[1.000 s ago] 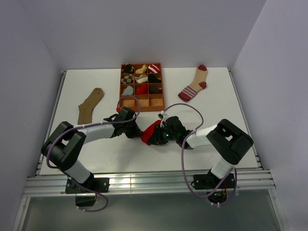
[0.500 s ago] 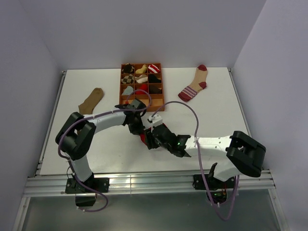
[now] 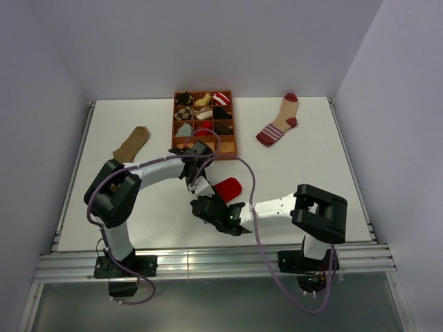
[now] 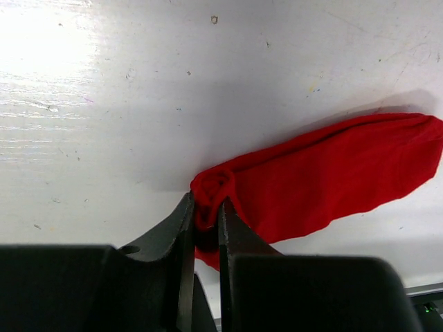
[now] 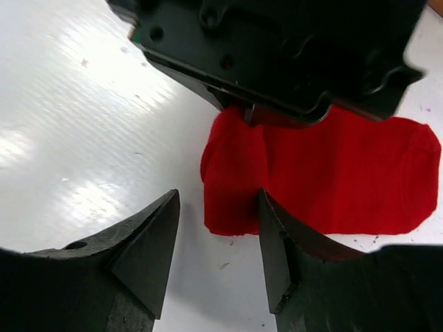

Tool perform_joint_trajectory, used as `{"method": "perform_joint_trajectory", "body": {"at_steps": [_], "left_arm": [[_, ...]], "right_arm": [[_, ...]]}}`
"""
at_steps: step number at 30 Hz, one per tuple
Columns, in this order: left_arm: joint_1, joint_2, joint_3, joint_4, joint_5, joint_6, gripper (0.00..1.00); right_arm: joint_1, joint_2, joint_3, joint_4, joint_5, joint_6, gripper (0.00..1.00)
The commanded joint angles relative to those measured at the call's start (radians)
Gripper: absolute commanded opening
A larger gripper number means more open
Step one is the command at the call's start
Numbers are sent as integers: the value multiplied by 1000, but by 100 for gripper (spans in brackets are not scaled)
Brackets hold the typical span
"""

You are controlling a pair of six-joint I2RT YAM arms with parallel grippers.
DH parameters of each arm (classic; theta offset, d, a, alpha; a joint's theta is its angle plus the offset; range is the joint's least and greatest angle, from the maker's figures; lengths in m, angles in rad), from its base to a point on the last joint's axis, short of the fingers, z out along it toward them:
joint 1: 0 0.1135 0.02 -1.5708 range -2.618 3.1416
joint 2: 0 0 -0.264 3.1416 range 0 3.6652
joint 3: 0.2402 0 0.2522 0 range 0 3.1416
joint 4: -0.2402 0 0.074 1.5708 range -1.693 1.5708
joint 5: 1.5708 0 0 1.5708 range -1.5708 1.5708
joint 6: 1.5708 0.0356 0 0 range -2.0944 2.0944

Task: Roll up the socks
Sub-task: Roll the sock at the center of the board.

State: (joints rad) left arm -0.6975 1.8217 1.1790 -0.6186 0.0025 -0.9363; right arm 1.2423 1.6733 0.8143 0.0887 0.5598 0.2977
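The red sock (image 3: 228,188) lies mostly flat on the white table, its long body (image 4: 332,169) running off to the right in the left wrist view. My left gripper (image 4: 205,207) is shut on a bunched edge of it; from above that gripper (image 3: 205,184) sits at the sock's left end. My right gripper (image 5: 218,197) stands open just near of the sock (image 5: 325,173), its right finger (image 5: 277,235) beside the sock's near edge and holding nothing; from above the right gripper (image 3: 209,207) is below the sock. A brown sock (image 3: 131,144) lies far left, a beige maroon-striped sock (image 3: 278,124) far right.
An orange compartment tray (image 3: 227,146) with several small sock bundles stands at the back centre, just behind the left gripper. The left gripper's black body (image 5: 277,55) hangs over the sock's far side in the right wrist view. Side walls border the table.
My right gripper let go of the red sock, opened, and swung to the near-left side of it. The left gripper kept its hold, and the rest of the sock now lies spread out flat.
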Motion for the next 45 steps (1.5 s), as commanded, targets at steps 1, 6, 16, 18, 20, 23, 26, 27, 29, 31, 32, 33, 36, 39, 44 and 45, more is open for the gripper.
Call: {"method": "perform_joint_trajectory", "body": {"at_steps": [1, 6, 16, 18, 20, 23, 26, 27, 29, 31, 32, 33, 36, 39, 44, 45], "left_arm": [[-8, 33, 2, -76, -30, 27, 2], [-10, 34, 4, -78, -27, 28, 2], [-7, -42, -16, -35, -32, 5, 33], [-2, -83, -31, -11, -26, -4, 46], [7, -122, -51, 40, -21, -16, 55], [24, -220, -108, 118, -36, -42, 68], [49, -338, -214, 215, -53, -71, 74], [55, -395, -238, 233, -58, -88, 75], [75, -447, -309, 275, -65, -101, 76], [85, -510, -355, 328, -62, -122, 76], [87, -527, -379, 351, -53, -125, 76], [87, -553, -427, 400, -29, -130, 76], [87, -573, -513, 498, 32, -165, 77], [85, -565, -565, 537, 57, -194, 77], [84, -535, -601, 595, 71, -219, 76], [84, -529, -604, 606, 74, -228, 76]], "right_arm": [[11, 40, 36, -20, 114, 7, 56], [11, 92, 13, -7, 126, 24, 49], [2, 74, -89, 69, -30, 84, 0], [-12, 46, -116, 108, -76, 86, 0], [-29, 8, -150, 129, -170, 101, 0], [-84, -46, -197, 178, -317, 119, 0], [-145, -73, -224, 203, -450, 130, 0], [-158, -78, -225, 204, -483, 129, 0], [-201, -87, -230, 226, -555, 133, 0], [-254, -96, -248, 255, -678, 149, 0], [-274, -95, -251, 267, -710, 152, 0], [-291, -93, -256, 272, -777, 152, 0], [-351, -72, -265, 305, -900, 162, 0], [-400, -35, -273, 342, -975, 185, 0], [-460, 26, -276, 382, -1103, 208, 0], [-477, 40, -273, 384, -1113, 212, 0]]}}
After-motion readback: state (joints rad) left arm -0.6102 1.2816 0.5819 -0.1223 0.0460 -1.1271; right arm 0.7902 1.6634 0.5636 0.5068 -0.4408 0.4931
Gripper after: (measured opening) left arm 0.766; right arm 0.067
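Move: The left fingers still pinch the sock's rolled end, its middle about 1 cm below their point. From the open right hand that roll lies roughly 1 cm ahead, 1 cm to the right and 3 cm down. The sock's flat part is centred some 6 cm right of the roll and 1 cm farther out; the box's middle is about 22 cm beyond the roll, 1 cm left of it. Right sinks 2 cm, pinches the sock's roll, then turns some 45 degrees; left opens, lifts off leftward, dips again. ##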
